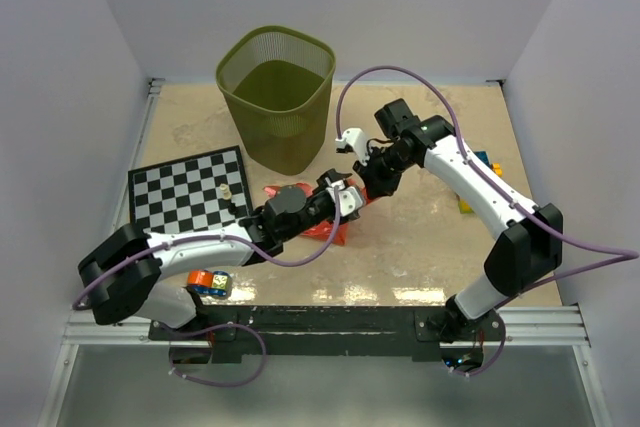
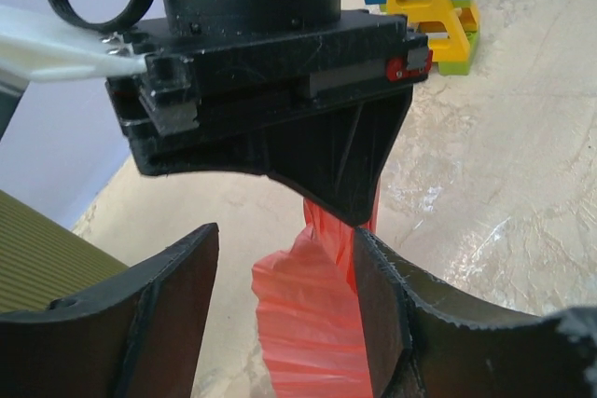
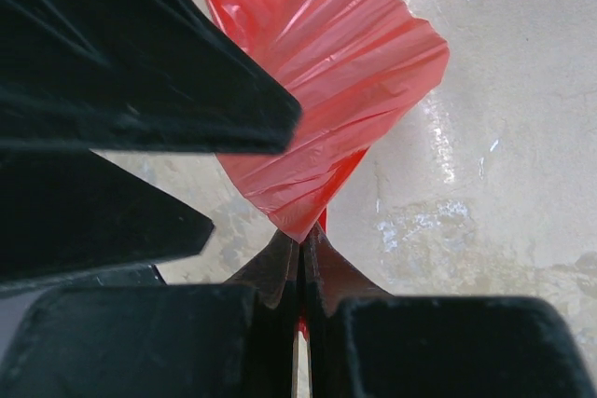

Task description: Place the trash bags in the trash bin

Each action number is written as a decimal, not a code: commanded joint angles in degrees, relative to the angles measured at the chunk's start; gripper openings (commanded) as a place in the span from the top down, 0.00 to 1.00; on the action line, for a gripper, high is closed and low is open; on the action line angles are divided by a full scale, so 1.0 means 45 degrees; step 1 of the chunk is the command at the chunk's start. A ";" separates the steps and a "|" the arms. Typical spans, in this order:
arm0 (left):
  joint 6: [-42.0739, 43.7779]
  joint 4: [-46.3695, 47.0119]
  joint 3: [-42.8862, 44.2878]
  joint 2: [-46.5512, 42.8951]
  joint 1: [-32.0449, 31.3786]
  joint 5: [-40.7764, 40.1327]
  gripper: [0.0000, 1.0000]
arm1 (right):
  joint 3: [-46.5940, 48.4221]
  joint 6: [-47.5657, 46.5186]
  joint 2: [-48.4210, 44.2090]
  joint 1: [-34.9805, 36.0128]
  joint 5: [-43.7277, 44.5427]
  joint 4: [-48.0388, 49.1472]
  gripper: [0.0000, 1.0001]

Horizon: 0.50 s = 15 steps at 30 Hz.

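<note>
The red trash bag hangs crumpled just above the table, in front of the olive mesh trash bin. My right gripper is shut on the bag's upper corner, and in the top view it sits right of the bin. My left gripper is open around the hanging film. The bag lies against that gripper's right finger, and a gap remains on the left finger's side. In the top view the left gripper is close beside the right one, with red film showing below it.
A chessboard with a small piece on it lies left of the bin. Yellow and blue toy blocks stand at the right. A small blue-orange object rests by the left arm's base. Walls enclose three sides.
</note>
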 commanded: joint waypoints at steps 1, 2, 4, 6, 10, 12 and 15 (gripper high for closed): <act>-0.0263 0.0763 0.0918 0.0641 -0.0036 0.0274 0.39 | 0.0418 0.0175 -0.0628 0.0066 -0.0644 -0.0113 1.00; -0.0146 0.0763 0.1015 0.0778 -0.0036 0.0274 0.41 | 0.0457 0.0194 -0.0686 0.0066 -0.0663 -0.0113 1.00; 0.0030 0.0801 0.1036 0.0993 -0.0036 0.0371 0.45 | 0.0419 0.0194 -0.0784 0.0046 -0.0683 -0.0113 1.00; 0.0225 0.0840 0.0978 0.1131 -0.0036 0.0371 0.47 | 0.0340 0.0214 -0.0882 0.0066 -0.0722 -0.0113 1.00; 0.0538 0.0646 0.0861 0.1151 -0.0016 0.0371 0.50 | 0.0165 0.0195 -0.1097 0.0046 -0.0644 -0.0113 1.00; 0.0675 0.0606 0.0860 0.1189 -0.0016 0.0371 0.53 | 0.0106 0.0175 -0.1156 0.0046 -0.0644 -0.0113 1.00; 0.0928 0.0664 0.1016 0.1365 0.0003 0.0371 0.61 | 0.0047 0.0156 -0.1175 0.0066 -0.0644 -0.0113 1.00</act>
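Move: About 3 cm to the left hand's right, 2 cm ahead and 3 cm below, the trash bag's bunched end bulges from the right gripper's shut fingertips, so for the right hand it lies right at its grip, barely 1 cm to the left. From the left hand, the trash bin stands some 18 cm ahead, 16 cm left and 5 cm lower; the chessboard lies level with it, about 37 cm left and 15 cm below. Easing right and a little forward, then sinking about 2 cm, the left hand brings its open fingers around the bunched red plastic just beside the right gripper's tips and narrows them by about a third without shutting. The right hand keeps its pinch on the bag and rises about 2 cm to meet it. ##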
